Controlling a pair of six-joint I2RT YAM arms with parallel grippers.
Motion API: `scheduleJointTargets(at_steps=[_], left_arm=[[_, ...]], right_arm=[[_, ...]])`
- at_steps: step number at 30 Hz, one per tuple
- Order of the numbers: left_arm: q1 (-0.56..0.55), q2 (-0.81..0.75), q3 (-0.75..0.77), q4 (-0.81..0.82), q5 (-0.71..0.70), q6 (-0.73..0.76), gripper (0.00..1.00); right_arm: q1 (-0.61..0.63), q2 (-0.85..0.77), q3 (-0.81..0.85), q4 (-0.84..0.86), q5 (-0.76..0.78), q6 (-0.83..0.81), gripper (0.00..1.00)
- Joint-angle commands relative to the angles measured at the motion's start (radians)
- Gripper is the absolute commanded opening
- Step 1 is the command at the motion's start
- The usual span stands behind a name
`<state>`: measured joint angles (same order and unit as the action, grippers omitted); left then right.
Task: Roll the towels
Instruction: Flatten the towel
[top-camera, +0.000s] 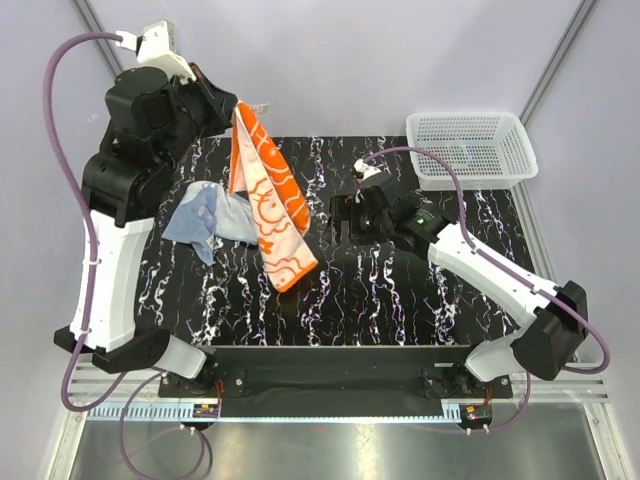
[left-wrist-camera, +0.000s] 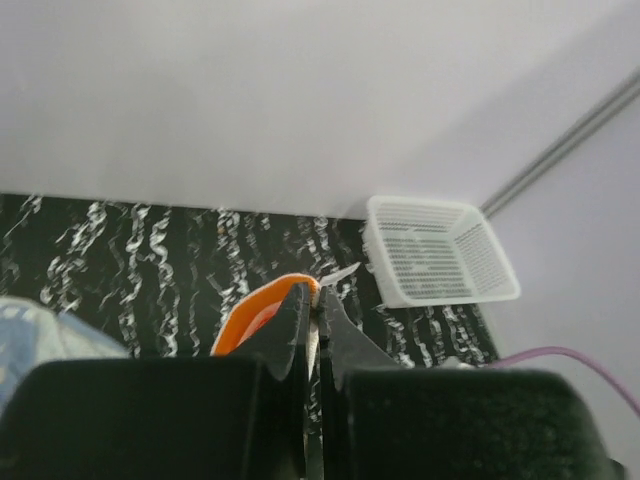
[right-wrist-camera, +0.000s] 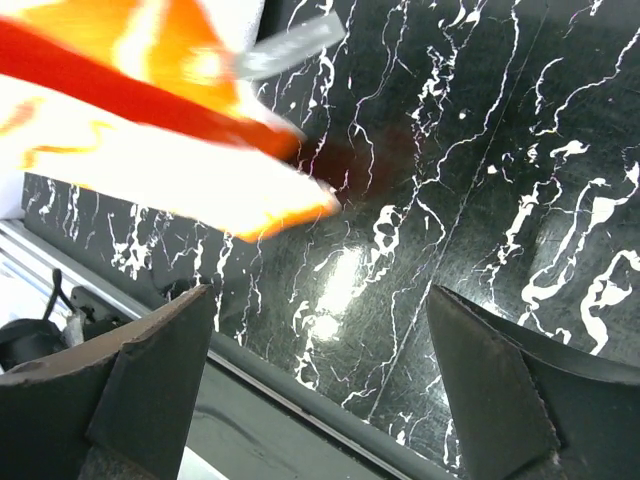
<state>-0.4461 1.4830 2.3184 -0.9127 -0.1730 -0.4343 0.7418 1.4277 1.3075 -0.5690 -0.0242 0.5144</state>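
Observation:
My left gripper (top-camera: 232, 110) is raised above the table's back left and shut on the top corner of the orange towel (top-camera: 272, 200). This towel has a white print and hangs in a long strip, its lower end (top-camera: 295, 272) above the black marbled table (top-camera: 400, 290). In the left wrist view the orange towel (left-wrist-camera: 250, 312) bulges out beside the closed jaws of the left gripper (left-wrist-camera: 318, 292). The pale blue-grey towel (top-camera: 205, 215) lies crumpled on the table, left of the hanging one. My right gripper (top-camera: 338, 218) stands open and empty just right of the orange towel (right-wrist-camera: 150, 150), its fingers (right-wrist-camera: 160, 360) wide apart over bare table.
A white mesh basket (top-camera: 470, 150) sits at the back right corner, also seen as the basket (left-wrist-camera: 440, 250) in the left wrist view. The table's near edge and metal rail (right-wrist-camera: 150, 400) run below the right gripper. A white tag (right-wrist-camera: 290, 45) sticks out from the orange towel.

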Motion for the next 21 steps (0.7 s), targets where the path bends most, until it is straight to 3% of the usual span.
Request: scheduleJointTargets(at_steps=[1,8,12,21], left_arm=[[0.067,-0.053,-0.118,0.098,-0.037,0.012,0.0],[0.236,-0.161,-0.65,0.227,0.055,0.002,0.0],[0.296,-0.184,-0.818,0.264,0.066,0.011,0.0],[0.32,-0.202,-0.93,0.317,0.066,0.026,0.0]], right_arm=[[0.005,0.003,-0.025,0.04,-0.047,-0.043,0.94],[0.005,0.03,-0.181,0.26,-0.23,-0.036,0.93],[0.005,0.115,-0.235,0.346,-0.298,-0.039,0.93],[-0.005,0.348,-0.148,0.373,-0.281,-0.039,0.9]])
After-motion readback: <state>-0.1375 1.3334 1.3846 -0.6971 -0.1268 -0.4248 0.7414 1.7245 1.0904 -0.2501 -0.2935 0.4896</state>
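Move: The left hand, high above the table with the orange towel's corner in its shut fingers, has the blue towel about 53 cm below, 10 cm to its left and 3 cm ahead; the orange towel's loose end is some 46 cm below, 10 cm back and 8 cm right. From the open right hand, that loose end is about 9 cm left, 5 cm back and 15 cm lower, the blue towel 28 cm left, 9 cm ahead and 21 cm down. The left hand swoops down about 28 cm and some 10 cm to its left, edging a little forward, towards the blue towel, its fingers tipping down some 30 degrees and keeping their pinch on the orange corner. Meanwhile the right hand sinks about 15 cm and drifts left towards the orange towel's loose end, fingers wide open and tipping further down, without touching the cloth yet. ##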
